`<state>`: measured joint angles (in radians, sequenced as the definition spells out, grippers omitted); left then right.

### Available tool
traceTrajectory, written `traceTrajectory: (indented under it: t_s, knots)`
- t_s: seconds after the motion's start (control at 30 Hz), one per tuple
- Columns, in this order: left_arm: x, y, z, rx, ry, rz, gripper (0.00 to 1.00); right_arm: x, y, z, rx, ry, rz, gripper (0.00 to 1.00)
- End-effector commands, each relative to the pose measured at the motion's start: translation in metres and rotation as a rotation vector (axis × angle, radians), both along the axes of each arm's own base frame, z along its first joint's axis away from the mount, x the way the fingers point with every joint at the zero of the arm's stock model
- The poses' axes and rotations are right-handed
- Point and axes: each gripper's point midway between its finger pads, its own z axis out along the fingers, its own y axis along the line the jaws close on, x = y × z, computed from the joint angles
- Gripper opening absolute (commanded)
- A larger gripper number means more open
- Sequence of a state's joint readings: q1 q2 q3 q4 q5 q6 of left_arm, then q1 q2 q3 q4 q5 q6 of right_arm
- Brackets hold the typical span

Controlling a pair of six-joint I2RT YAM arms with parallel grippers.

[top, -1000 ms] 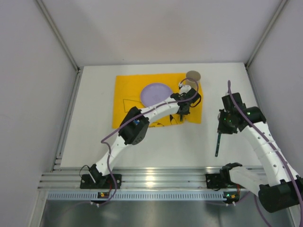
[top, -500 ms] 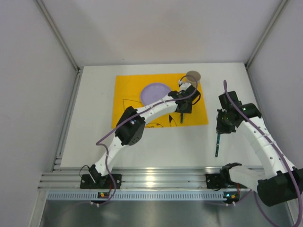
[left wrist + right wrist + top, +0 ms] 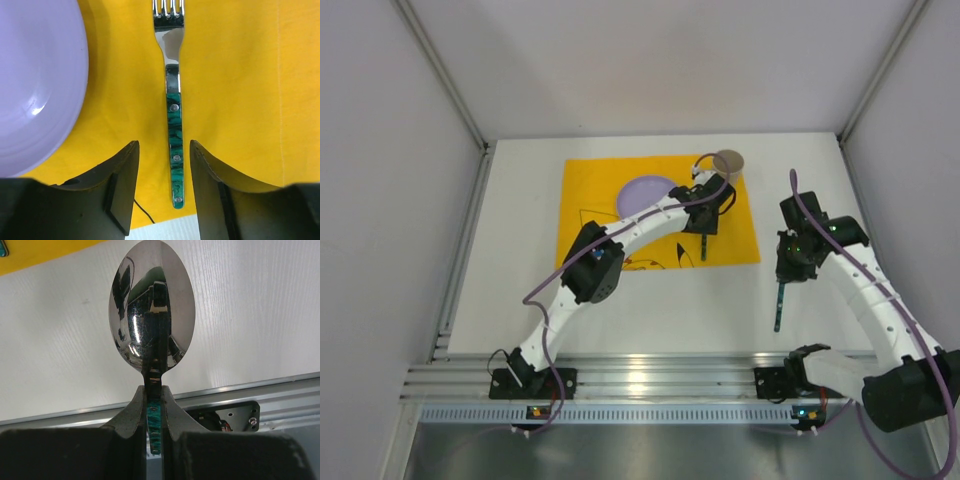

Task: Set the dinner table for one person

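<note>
On the yellow cloth (image 3: 610, 225) a green-handled fork (image 3: 172, 100) lies flat to the right of the purple plate (image 3: 35, 85). My left gripper (image 3: 164, 190) hovers open over the fork's handle, its fingers (image 3: 120, 185) on either side without touching it. From above, the left gripper (image 3: 704, 225) is over the cloth's right part, with the fork (image 3: 703, 248) below it and the plate (image 3: 642, 195) to its left. My right gripper (image 3: 154, 400) is shut on the green handle of a spoon (image 3: 152, 310), held over the white dinner table (image 3: 520, 290). From above, the right gripper (image 3: 786, 272) is right of the cloth.
A brown cup (image 3: 728, 162) stands at the cloth's far right corner, close to the left wrist. The ribbed aluminium rail (image 3: 650, 375) runs along the near edge. Grey wall panels (image 3: 390, 200) close in the table on three sides.
The left gripper opened and let go of the fork, which now lies on the cloth. The cloth's right edge has spread out flat. The right arm still holds the spoon.
</note>
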<state>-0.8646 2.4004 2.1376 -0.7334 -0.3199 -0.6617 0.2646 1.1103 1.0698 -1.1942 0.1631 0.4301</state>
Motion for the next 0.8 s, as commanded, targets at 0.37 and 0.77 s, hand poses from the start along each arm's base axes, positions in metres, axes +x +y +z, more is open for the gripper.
traceTrajectory:
  t_s: [0.37, 0.77]
  knots:
    - [0.006, -0.018, -0.020, -0.048, 0.026, -0.055, 0.47, 0.013, -0.002, 0.005, -0.014, -0.042, -0.017, 0.00]
    - [0.003, -0.018, -0.030, -0.036, 0.047, -0.065, 0.06, 0.014, -0.003, 0.005, -0.016, -0.047, -0.013, 0.00]
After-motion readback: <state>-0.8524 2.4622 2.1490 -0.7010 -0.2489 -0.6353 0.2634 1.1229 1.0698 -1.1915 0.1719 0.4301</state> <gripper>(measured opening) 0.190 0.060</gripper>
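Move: The left hand hovers just over the fork's handle: the fork's middle is about 3 cm ahead, 1 cm to the right and 3 cm below. The plate's centre is roughly 8 cm ahead and 13 cm left, the cup about 12 cm ahead and 5 cm right. From the waiting right hand, the fork lies some 20 cm ahead, 18 cm left and 12 cm down. The left hand sinks about 3 cm onto the fork, then its half-open fingers close and pinch the handle. ##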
